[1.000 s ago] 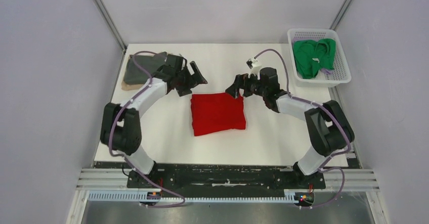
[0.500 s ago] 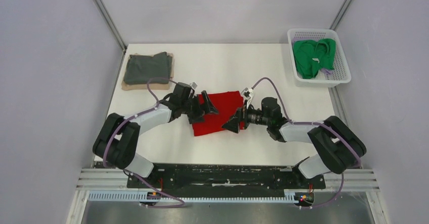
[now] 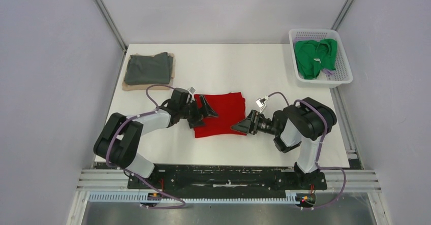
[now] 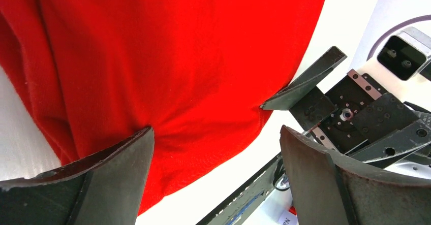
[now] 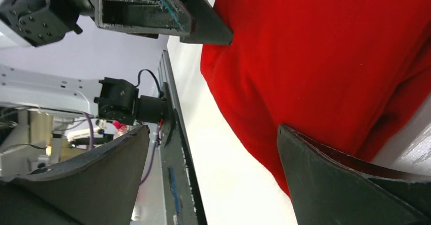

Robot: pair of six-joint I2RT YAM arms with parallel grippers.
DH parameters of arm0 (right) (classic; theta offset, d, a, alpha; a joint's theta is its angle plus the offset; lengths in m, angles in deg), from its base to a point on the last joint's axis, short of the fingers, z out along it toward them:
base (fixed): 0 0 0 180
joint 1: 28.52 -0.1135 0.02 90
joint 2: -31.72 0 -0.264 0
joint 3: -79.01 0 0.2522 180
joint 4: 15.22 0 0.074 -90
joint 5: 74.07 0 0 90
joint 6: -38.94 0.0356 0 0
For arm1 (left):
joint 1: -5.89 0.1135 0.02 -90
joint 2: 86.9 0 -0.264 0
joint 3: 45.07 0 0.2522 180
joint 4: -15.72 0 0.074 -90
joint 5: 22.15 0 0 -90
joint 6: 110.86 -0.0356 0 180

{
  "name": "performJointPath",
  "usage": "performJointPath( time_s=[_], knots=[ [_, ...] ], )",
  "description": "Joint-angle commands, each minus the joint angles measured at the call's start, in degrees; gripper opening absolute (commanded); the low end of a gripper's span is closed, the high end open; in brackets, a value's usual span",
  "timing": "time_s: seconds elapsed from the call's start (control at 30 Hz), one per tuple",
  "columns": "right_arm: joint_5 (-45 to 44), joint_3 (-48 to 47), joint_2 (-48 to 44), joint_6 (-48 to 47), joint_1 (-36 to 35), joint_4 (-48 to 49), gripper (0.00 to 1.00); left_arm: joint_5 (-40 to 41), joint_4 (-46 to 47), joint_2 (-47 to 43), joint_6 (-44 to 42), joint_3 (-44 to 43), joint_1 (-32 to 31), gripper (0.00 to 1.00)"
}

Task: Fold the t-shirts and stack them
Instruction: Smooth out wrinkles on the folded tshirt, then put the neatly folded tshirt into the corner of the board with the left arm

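Observation:
A folded bright red t-shirt [image 3: 222, 114] [image 4: 178, 47] [image 5: 325, 57] lies flat mid-table. My left gripper [image 3: 203, 115] [image 4: 216, 149] is open and low at its near left corner, both fingers over the cloth, short of the near edge. Opposite, my right gripper [image 3: 243, 124] [image 5: 213, 149] is open at the near right corner in the same way. Neither holds anything. A folded dark grey t-shirt [image 3: 148, 68] rests on a tan t-shirt [image 3: 147, 87] at the back left. A crumpled green t-shirt [image 3: 315, 56] fills the basket.
The white lattice basket [image 3: 346, 68] stands at the back right corner. Grey walls close in the table on both sides. The black rail with the arm bases [image 3: 223, 177] runs along the near edge, just behind both grippers.
Both grippers came from beyond the red t-shirt's far edge toward me and dropped low to its near corners. The right arm folded back on itself. Jaws stayed open.

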Motion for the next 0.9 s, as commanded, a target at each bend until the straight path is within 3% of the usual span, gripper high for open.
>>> performJointPath(
  time_s=[0.0, 0.27, 0.4, 0.47, 0.57, 0.67, 0.87],
  knots=[
    [2.35, 1.96, 2.93, 5.94, -0.21, 25.15, 0.98, 5.53, -8.08, -2.86, -2.74, 1.29, 0.48, 1.0],
    [6.39, -5.12, -12.05, 2.5, -0.16, 10.47, 0.98, 10.46, -18.52, -15.41, -7.9, -7.92, 0.46, 1.0],
    [3.9, -8.96, -22.01, -9.05, -0.19, -12.69, 0.98, 17.19, -24.21, -19.95, -11.38, -10.75, 0.54, 1.0],
    [-2.4, -11.84, -28.23, -22.13, -0.47, -34.67, 0.98, 21.76, -27.32, -20.51, -12.19, -11.85, 0.54, 1.0],
    [-21.24, -17.59, -35.87, -36.76, -1.66, -62.33, 0.98, 25.35, -29.31, -19.23, -12.85, -12.57, 0.7, 1.0],
    [-32.3, -18.61, -41.33, -39.36, -1.65, -71.09, 0.98, 28.11, -29.58, -16.77, -12.68, -12.84, 0.88, 1.0],
    [-47.78, -15.63, -49.98, -38.91, -1.59, -76.6, 0.98, 27.72, -28.76, -8.81, -13.31, -13.32, 0.97, 1.0]
  ],
)
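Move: On the folded red t-shirt with both hands: its middle lies roughly 5 cm to the left hand's right, about 1 cm ahead and some 3 cm below. From the right hand the same middle is about 5 cm ahead, 10 cm left and 3 cm below. The folded shirt stack sits about 21 cm ahead of the left hand and 27 cm to its left; the white basket is some 32 cm ahead and 35 cm right of the right hand. Coming free of the cloth near its near part, both open grippers rise about 11 to 12 cm. The left travels some 8 cm left and a little forward, then sinks again by half its rise above the shirt's left edge, its fingers tipping steeper down; the right swings 9 cm forward, then 5 cm right, clear of the right edge, its fingers turning clockwise some 30 degrees. ##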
